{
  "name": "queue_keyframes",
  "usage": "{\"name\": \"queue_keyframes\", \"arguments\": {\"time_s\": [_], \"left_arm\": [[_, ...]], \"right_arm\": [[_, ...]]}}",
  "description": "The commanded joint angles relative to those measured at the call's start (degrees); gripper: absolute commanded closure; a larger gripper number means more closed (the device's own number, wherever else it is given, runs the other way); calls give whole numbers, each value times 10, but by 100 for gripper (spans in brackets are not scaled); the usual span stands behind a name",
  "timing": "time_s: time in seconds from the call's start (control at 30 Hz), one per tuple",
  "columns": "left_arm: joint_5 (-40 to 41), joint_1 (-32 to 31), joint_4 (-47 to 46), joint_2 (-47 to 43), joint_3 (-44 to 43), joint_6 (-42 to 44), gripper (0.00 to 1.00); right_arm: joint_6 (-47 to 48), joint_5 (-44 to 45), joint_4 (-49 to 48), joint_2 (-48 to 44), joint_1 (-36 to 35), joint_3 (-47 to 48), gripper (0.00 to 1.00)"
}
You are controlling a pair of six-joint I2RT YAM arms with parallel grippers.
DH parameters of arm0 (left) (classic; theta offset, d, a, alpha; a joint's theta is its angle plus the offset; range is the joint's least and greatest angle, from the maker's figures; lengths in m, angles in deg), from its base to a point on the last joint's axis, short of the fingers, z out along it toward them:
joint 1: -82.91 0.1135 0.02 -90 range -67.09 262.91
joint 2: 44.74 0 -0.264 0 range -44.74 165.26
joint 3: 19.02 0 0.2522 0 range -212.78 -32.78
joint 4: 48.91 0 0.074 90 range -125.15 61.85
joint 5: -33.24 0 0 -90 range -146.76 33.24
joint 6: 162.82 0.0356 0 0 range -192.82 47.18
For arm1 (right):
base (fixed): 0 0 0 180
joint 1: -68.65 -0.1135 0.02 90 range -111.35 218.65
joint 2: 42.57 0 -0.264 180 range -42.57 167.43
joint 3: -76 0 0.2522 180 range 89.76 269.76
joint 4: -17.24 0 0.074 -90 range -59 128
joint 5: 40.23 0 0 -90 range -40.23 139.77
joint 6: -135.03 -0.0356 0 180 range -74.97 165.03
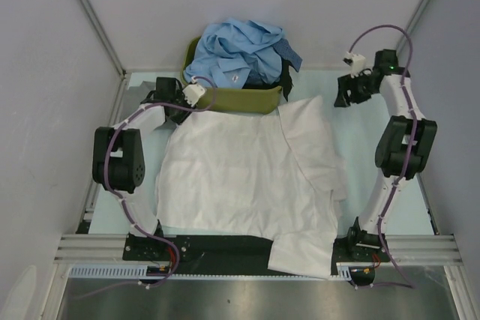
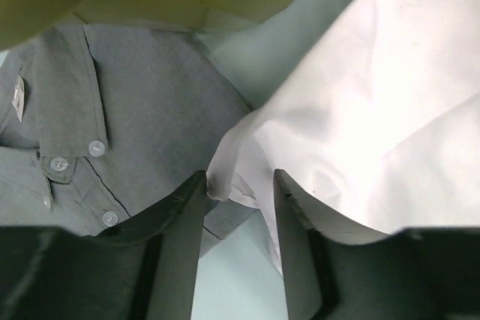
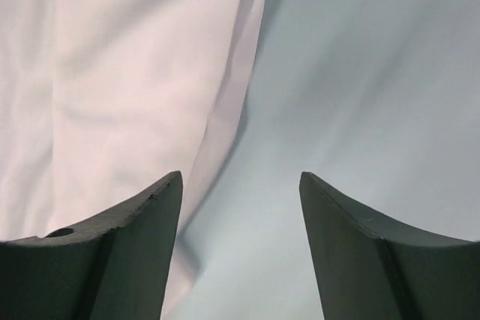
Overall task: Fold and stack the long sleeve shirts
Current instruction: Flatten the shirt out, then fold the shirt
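Observation:
A white long sleeve shirt (image 1: pixel 247 177) lies spread across the middle of the table, one part hanging over the near edge. My left gripper (image 1: pixel 180 103) is at its far left corner, beside the tub. In the left wrist view the jaws of my left gripper (image 2: pixel 240 185) stand apart, with a corner of the white shirt (image 2: pixel 375 125) loose between the fingertips and a grey shirt (image 2: pixel 112 125) lying to the left. My right gripper (image 1: pixel 346 94) hovers off the shirt's far right side. The right wrist view shows my right gripper (image 3: pixel 240 176) open over bare table, with the white shirt (image 3: pixel 127 73) to its left.
An olive-green tub (image 1: pixel 240 99) stands at the back, heaped with light blue shirts (image 1: pixel 240 50) and a dark one (image 1: pixel 289 58). Grey walls and metal rails enclose the table on three sides. The arm bases sit on the near edge.

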Motion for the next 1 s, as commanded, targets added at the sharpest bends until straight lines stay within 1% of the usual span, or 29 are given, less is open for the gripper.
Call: {"name": "queue_keyframes", "arguments": {"time_s": [0.0,0.03,0.13,0.23,0.27,0.33,0.37,0.53,0.63,0.73,0.77,0.83,0.87,0.93,0.97], "left_arm": [[-36,2,27,-44,-4,-21,50],[-37,3,33,-46,-4,-21,51],[-52,5,38,-63,14,-19,50],[-68,5,37,-70,29,-20,48],[-69,5,37,-68,28,-20,48],[-66,5,37,-59,25,-22,48],[-66,5,40,-59,22,-22,49],[-78,5,45,-46,6,-20,48],[-82,5,48,-35,-6,-18,46],[-83,5,47,-27,-14,-14,42],[-85,5,48,-21,-17,-11,38],[-89,6,48,-15,-25,-5,37],[-97,8,48,-8,-32,0,31],[-102,12,47,-3,-42,0,30],[-103,17,47,6,-56,-5,29]], "right_arm": [[43,-35,232,-83,18,-89,33],[44,-38,239,-108,17,-108,34],[44,-34,256,-135,8,-173,37],[21,-21,235,-135,-1,-230,43],[16,-14,221,-134,-3,-237,46],[1,-4,213,-127,-6,-245,49],[-3,2,213,-119,-6,-245,52],[-14,28,211,-113,-5,-277,55],[-26,46,188,-113,-9,-296,55],[-38,52,174,-100,-12,-308,55],[-44,53,170,-97,-12,-310,55],[-47,54,169,-89,-14,-310,56],[-49,54,169,-87,-14,-309,57],[-48,52,172,-86,-15,-309,61],[-47,52,175,-85,-16,-309,61]]}}
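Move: The bunched right side edge of the white shirt lies about 24 cm back from my right hand, level with it sideways and some 13 cm below; the shirt's far right corner is roughly 3 cm ahead and 5 cm left of that hand, the bin 10 cm ahead and 34 cm left. My left hand has the shirt's far left corner just 1 cm ahead and 3 cm below, with the grey shirt 7 cm ahead and 9 cm left. I sweep my right hand quickly back, about 20 cm along the shirt's right side, then sink it towards the bunched edge, about 10 cm lower in all, tipping the wrist some 40 degrees until the fingers point down and partly closing them. My left hand opens wider and eases a couple of centimetres back and to the right over the far left corner it has just let go. ##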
